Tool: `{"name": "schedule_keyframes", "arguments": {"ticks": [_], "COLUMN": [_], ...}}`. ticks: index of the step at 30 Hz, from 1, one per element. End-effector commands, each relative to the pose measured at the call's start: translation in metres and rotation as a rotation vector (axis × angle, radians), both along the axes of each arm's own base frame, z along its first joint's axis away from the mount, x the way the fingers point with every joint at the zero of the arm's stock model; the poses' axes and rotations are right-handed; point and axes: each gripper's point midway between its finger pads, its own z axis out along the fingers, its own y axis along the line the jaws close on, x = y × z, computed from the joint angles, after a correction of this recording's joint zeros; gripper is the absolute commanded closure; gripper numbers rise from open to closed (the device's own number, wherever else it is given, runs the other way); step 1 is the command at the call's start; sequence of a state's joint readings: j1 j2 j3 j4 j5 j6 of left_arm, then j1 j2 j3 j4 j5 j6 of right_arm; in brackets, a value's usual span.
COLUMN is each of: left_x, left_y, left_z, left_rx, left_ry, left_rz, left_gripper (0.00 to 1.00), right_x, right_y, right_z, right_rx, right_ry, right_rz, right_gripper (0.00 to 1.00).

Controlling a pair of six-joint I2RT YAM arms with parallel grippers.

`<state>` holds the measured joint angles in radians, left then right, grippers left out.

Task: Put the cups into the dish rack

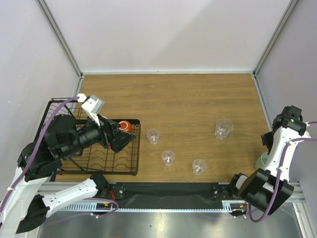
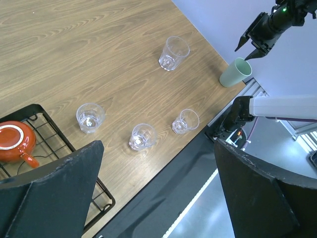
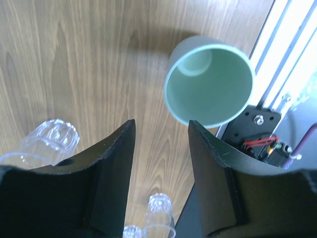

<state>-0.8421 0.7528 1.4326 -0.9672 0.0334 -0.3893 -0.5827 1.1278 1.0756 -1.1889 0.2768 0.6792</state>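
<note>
The black wire dish rack (image 1: pixel 94 161) lies at the table's left. An orange-red cup (image 1: pixel 125 126) sits in its right end, also in the left wrist view (image 2: pixel 15 141). My left gripper (image 1: pixel 124 141) hangs open over the rack's right edge beside that cup, nothing between its fingers (image 2: pixel 74 183). Several clear tumblers stand on the wood, among them (image 1: pixel 154 136), (image 1: pixel 168 157), (image 1: pixel 198 166). A pale mint-green cup (image 3: pixel 210 82) stands upright at the right edge. My right gripper (image 3: pixel 161 129) is open just short of it, with only bare wood between the jaws.
Grey walls close in the table on three sides. The mint-green cup (image 1: pixel 262 159) stands close to the right wall and the front rail (image 1: pixel 198 191), half hidden by the right arm. One tumbler (image 3: pixel 49 141) stands just left of the right gripper's left finger.
</note>
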Motion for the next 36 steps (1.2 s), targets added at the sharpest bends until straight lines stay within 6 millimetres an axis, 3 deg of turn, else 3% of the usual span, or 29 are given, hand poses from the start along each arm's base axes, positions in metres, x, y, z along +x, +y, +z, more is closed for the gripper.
{"name": "schedule_keyframes", "arguments": {"ticks": [1,12,15,21,24,27,31,33,34,35,36], "left_x": [0.001,-0.001,-0.003,-0.008,-0.01,-0.013,-0.016,-0.02,-0.021,-0.023,-0.022], "left_y": [-0.002,0.009,0.01,0.009,0.008,0.005,-0.001,-0.004,-0.005,-0.007,-0.009], "left_z": [0.01,0.006,0.005,0.001,0.002,0.002,0.002,-0.001,-0.003,-0.003,-0.007], "left_rx": [-0.004,0.011,0.002,-0.026,-0.049,-0.06,-0.092,-0.11,-0.117,-0.127,-0.132], "left_ry": [-0.037,-0.022,-0.012,0.025,0.034,0.043,0.075,0.087,0.091,0.096,0.098], "left_rz": [-0.017,0.021,0.024,0.02,0.016,0.001,-0.017,-0.04,-0.046,-0.06,-0.058], "left_gripper": [0.0,0.0,0.0,0.01,0.0,0.0,0.0,0.0,0.01,0.0,0.0], "right_x": [0.0,-0.007,-0.007,-0.005,-0.005,-0.006,0.008,0.023,0.041,0.053,0.064], "right_y": [-0.013,-0.012,-0.011,-0.006,-0.006,-0.004,-0.004,-0.002,0.007,0.008,0.014], "right_z": [-0.003,-0.044,-0.051,-0.062,-0.064,-0.063,-0.034,-0.004,0.014,0.052,0.073], "right_rx": [-0.046,0.012,0.021,0.055,0.068,0.081,0.079,0.066,0.093,0.03,0.022], "right_ry": [0.007,0.066,0.064,0.07,0.078,0.092,0.011,-0.113,-0.227,-0.367,-0.46], "right_rz": [0.016,-0.009,-0.011,-0.002,0.001,0.004,-0.006,0.009,0.048,0.079,0.095], "right_gripper": [0.48,0.5,0.64,0.64,0.78,1.0,1.0,1.0,1.0,1.0,1.0]}}
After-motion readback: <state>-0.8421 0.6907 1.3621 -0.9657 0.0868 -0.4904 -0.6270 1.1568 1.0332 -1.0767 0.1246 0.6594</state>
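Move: The green cup stands close under my half-open right fingers, its middle some 10 cm below them, about 4 cm back towards my base and 2 cm to the right. From that hand the large glass is roughly 11 cm ahead and 15 cm to the left, and the nearest small glass about 28 cm left and 6 cm back, both some 11 cm below. From my left hand the green cup lies about 58 cm to the right, level fore and aft, 34 cm below. I sink my right hand about 6.5 cm, fingers still pointing mostly down, so that they straddle the near-side wall of the green cup on its forward-left rim. I close them until they pinch that wall, then lift about 5 cm, swinging some 3 cm forward and tipping the fingertips slightly outward as I carry the cup off. ##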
